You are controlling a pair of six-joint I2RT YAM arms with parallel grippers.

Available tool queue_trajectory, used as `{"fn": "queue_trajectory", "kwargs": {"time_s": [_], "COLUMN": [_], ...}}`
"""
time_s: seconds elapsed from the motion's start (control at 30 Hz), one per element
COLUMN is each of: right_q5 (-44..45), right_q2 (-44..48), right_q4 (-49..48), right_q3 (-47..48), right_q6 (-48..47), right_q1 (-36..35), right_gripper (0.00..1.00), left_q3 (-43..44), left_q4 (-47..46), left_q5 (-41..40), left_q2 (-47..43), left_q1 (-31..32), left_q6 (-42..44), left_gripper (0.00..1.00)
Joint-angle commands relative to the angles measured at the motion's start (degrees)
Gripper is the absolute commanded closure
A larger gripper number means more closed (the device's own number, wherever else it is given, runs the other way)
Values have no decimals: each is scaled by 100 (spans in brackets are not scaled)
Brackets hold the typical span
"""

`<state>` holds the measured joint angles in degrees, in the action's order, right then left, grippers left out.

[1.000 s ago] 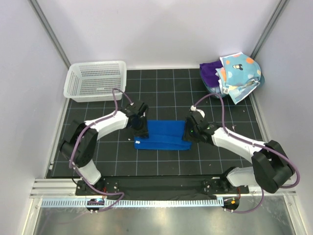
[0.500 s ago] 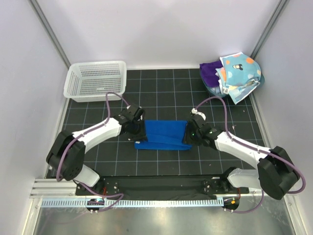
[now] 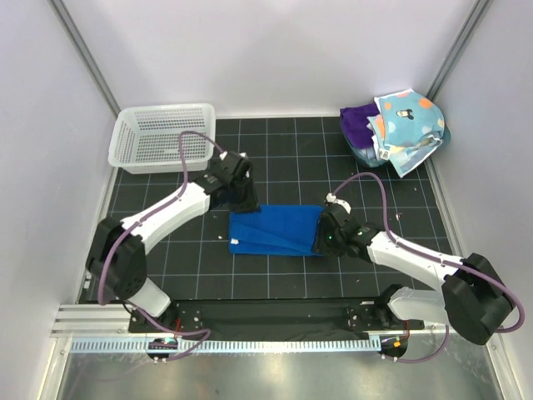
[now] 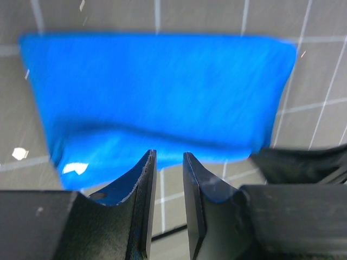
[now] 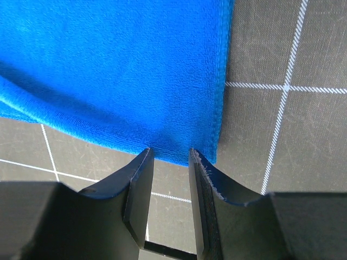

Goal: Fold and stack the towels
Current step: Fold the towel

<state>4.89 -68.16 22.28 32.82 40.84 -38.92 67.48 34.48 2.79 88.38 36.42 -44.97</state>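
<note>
A royal blue towel (image 3: pixel 275 231) lies folded flat on the black gridded mat. My left gripper (image 3: pixel 243 202) sits at its far left corner, jaws slightly apart and empty. In the left wrist view the towel (image 4: pixel 157 92) spreads out beyond the left gripper (image 4: pixel 169 154). My right gripper (image 3: pixel 324 237) is low at the towel's right edge, open. In the right wrist view the right gripper (image 5: pixel 169 150) has its tips just short of the towel's hem (image 5: pixel 119 70), with nothing between them. A polka-dot towel (image 3: pixel 405 117) and a purple towel (image 3: pixel 358 123) are heaped at the back right.
A white mesh basket (image 3: pixel 162 137) stands at the back left, just beyond the left arm. The heap of towels rests on a teal tub (image 3: pixel 366 155) in the back right corner. White walls enclose the mat on three sides.
My left gripper has moved from the towel's left edge up to its far left corner. My right gripper slid nearer along the right edge. The blue towel now lies flatter.
</note>
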Motion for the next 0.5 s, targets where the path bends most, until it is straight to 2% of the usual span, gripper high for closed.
{"fn": "queue_trajectory", "kwargs": {"time_s": [0.0,0.07,0.23,0.47], "right_q5": [74,100,127,109], "right_q2": [145,171,233,233], "right_q4": [-128,-137,-189,-303], "right_q3": [-65,-91,-135,-179], "right_q6": [117,126,144,179], "right_q1": [-55,-72,-72,-90], "right_gripper": [61,61,61,61], "left_q3": [475,652,424,-437], "left_q4": [76,94,94,33], "left_q5": [-147,-51,-199,-182], "left_q2": [643,873,1208,559], "left_q1": [23,23,31,31], "left_q6": [50,67,102,94], "left_gripper": [70,71,71,71]}}
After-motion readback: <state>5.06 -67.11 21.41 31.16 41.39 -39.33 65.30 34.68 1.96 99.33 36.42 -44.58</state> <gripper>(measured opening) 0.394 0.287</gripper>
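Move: The left hand hangs empty about 10 cm above the blue towel; the left part of the upper layer's loose edge lies beneath it, some 2 cm to its left and 1 cm back. The towel's white tag is about 4 cm left and 5 cm back of that hand, the towel's middle some 8 cm to its right and 1 cm back. From the right hand, at the near right corner (2 cm to its right), that loose edge is roughly 23 cm left and 6 cm ahead. The left hand, its fingers kept parted as they were, overshoots some 2.5 cm forward and right as it begins to sink, then drops on while drawing back and slightly left, ending about 8 cm lower and close over the left part of the towel's loose edge, the fingers tipping some 10 degrees or more towards straight down. The right hand stays at the towel's near right corner with its finger gap unchanged, settling only about half a centimetre back and down. ##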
